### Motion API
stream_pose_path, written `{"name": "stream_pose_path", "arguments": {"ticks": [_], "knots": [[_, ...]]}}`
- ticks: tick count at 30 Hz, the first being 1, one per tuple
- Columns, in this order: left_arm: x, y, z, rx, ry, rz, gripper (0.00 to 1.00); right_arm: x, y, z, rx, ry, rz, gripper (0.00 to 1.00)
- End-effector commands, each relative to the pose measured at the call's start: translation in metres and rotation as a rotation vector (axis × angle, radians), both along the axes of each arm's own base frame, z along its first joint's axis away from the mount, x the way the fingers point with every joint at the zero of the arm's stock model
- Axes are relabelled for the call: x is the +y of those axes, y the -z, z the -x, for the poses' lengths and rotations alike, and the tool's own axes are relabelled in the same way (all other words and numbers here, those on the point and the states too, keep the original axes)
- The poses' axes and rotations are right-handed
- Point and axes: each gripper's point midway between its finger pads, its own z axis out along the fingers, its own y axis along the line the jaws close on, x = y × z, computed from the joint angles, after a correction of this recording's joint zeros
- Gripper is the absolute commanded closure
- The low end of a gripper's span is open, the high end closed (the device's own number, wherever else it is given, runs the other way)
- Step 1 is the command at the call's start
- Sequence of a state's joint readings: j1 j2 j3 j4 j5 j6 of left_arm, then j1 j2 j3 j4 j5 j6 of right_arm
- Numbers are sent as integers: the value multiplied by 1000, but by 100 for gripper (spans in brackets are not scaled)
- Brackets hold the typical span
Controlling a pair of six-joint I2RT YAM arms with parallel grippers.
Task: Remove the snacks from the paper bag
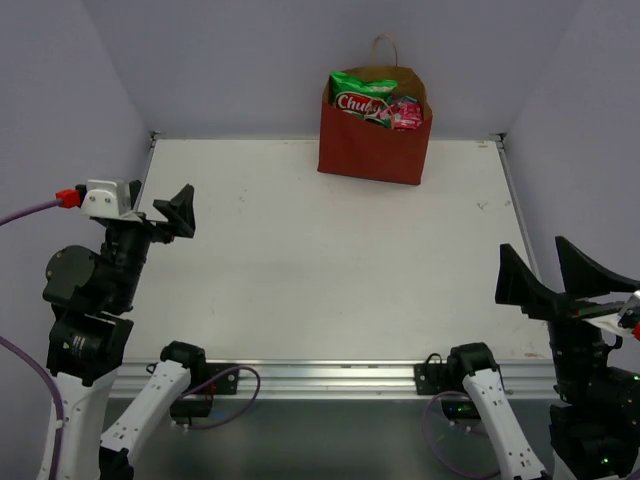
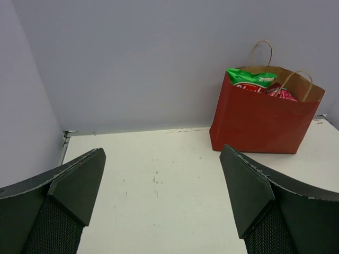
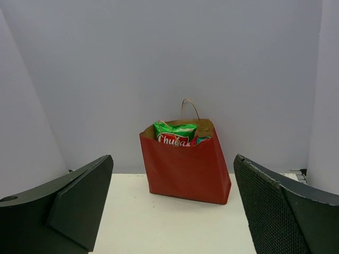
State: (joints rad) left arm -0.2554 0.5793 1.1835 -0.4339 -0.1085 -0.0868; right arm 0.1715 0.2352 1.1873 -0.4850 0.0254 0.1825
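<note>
The red-brown paper bag (image 1: 374, 148) stands upright at the back of the table, against the rear wall and slightly right of centre. Out of its open top pokes a green-white chip bag (image 1: 362, 97) with a red logo, and beside it a red-pink packet (image 1: 404, 113); any other snacks are hidden inside. My left gripper (image 1: 172, 214) hovers open at the left side, far from the bag. My right gripper (image 1: 532, 252) is open at the near right. The left wrist view has the paper bag (image 2: 259, 123) at the far right beyond the left gripper (image 2: 162, 153). The right wrist view faces the paper bag (image 3: 185, 172) straight on, past the right gripper (image 3: 174, 159).
The white table (image 1: 320, 260) is enclosed by grey walls at the back and on both sides. A metal rail (image 1: 330, 375) runs along the near edge, with both arm bases and cables there. Thin twisted handles (image 1: 385, 45) rise above the bag.
</note>
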Motion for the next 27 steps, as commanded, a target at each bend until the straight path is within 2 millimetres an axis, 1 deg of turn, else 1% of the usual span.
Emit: {"name": "stream_pose_path", "arguments": {"ticks": [1,5,8,9,11,12,14,15,16,17,18,19,20,21,22,23,24,25,26,27], "knots": [[1,-8,-3,-25,-9,22,0,5,-7,-3,-9,-27,-10,1],[-3,0,-9,2,6,25,0,7,-1,-9,19,-37,-26,1],[-11,13,-17,39,34,35,0,12,10,-26,94,-54,-61,1],[-17,21,-23,61,55,35,0,15,20,-42,150,-57,-58,1],[-23,31,-30,90,78,49,0,29,32,-58,223,-117,-47,1],[-28,40,-37,113,96,51,0,39,45,-78,306,-148,-40,1],[-33,49,-44,137,108,67,0,46,57,-98,391,-168,-79,1],[-41,57,-51,155,140,65,0,49,63,-108,424,-172,-83,1],[-43,62,-54,165,146,69,0,58,69,-128,464,-196,-72,1],[-47,73,-61,192,156,65,0,64,70,-138,475,-219,-43,1],[-48,74,-65,187,159,65,0,69,61,-146,461,-243,-35,1],[-49,79,-69,194,160,64,0,82,71,-168,521,-289,-20,1],[-52,90,-74,221,165,59,0,89,72,-177,519,-327,35,1],[-54,92,-76,219,170,59,0,97,62,-188,477,-362,68,1],[-54,97,-79,229,169,57,0,106,64,-199,467,-403,104,1],[-55,105,-82,243,168,55,0,111,80,-223,476,-411,176,1],[-56,108,-83,248,171,57,0,112,75,-239,422,-403,206,1],[-56,111,-84,254,173,59,0,114,78,-252,415,-399,241,1],[-58,116,-85,262,182,61,0,117,101,-279,453,-401,323,1],[-60,117,-85,265,188,61,0,119,94,-291,437,-400,374,1]]}}
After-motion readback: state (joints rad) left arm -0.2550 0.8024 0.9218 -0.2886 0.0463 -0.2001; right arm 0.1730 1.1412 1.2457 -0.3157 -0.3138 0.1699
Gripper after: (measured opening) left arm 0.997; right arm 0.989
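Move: The green Chuba pack, in the mouth of the tall paper bag, lies roughly 55 cm ahead of the right hand, 17 cm to its left and 25 cm below. The pink pack beside it is about 52 cm ahead, 8 cm left and 26 cm below that hand; the bag's middle is some 55 cm ahead, 14 cm left and 35 cm down. From the left hand, the green pack lies about 43 cm ahead, 37 cm right and 22 cm lower. Forward in a quick sweep goes the right hand, about 26 cm towards the paper bag, sinking and easing left as well, while its fingers tip down from pointing upward and swing counter-clockwise. The left hand sinks some 14 cm, also moving forward and a little right towards the bag, its fingers tipping down. Both grippers stay wide open and touch nothing. ##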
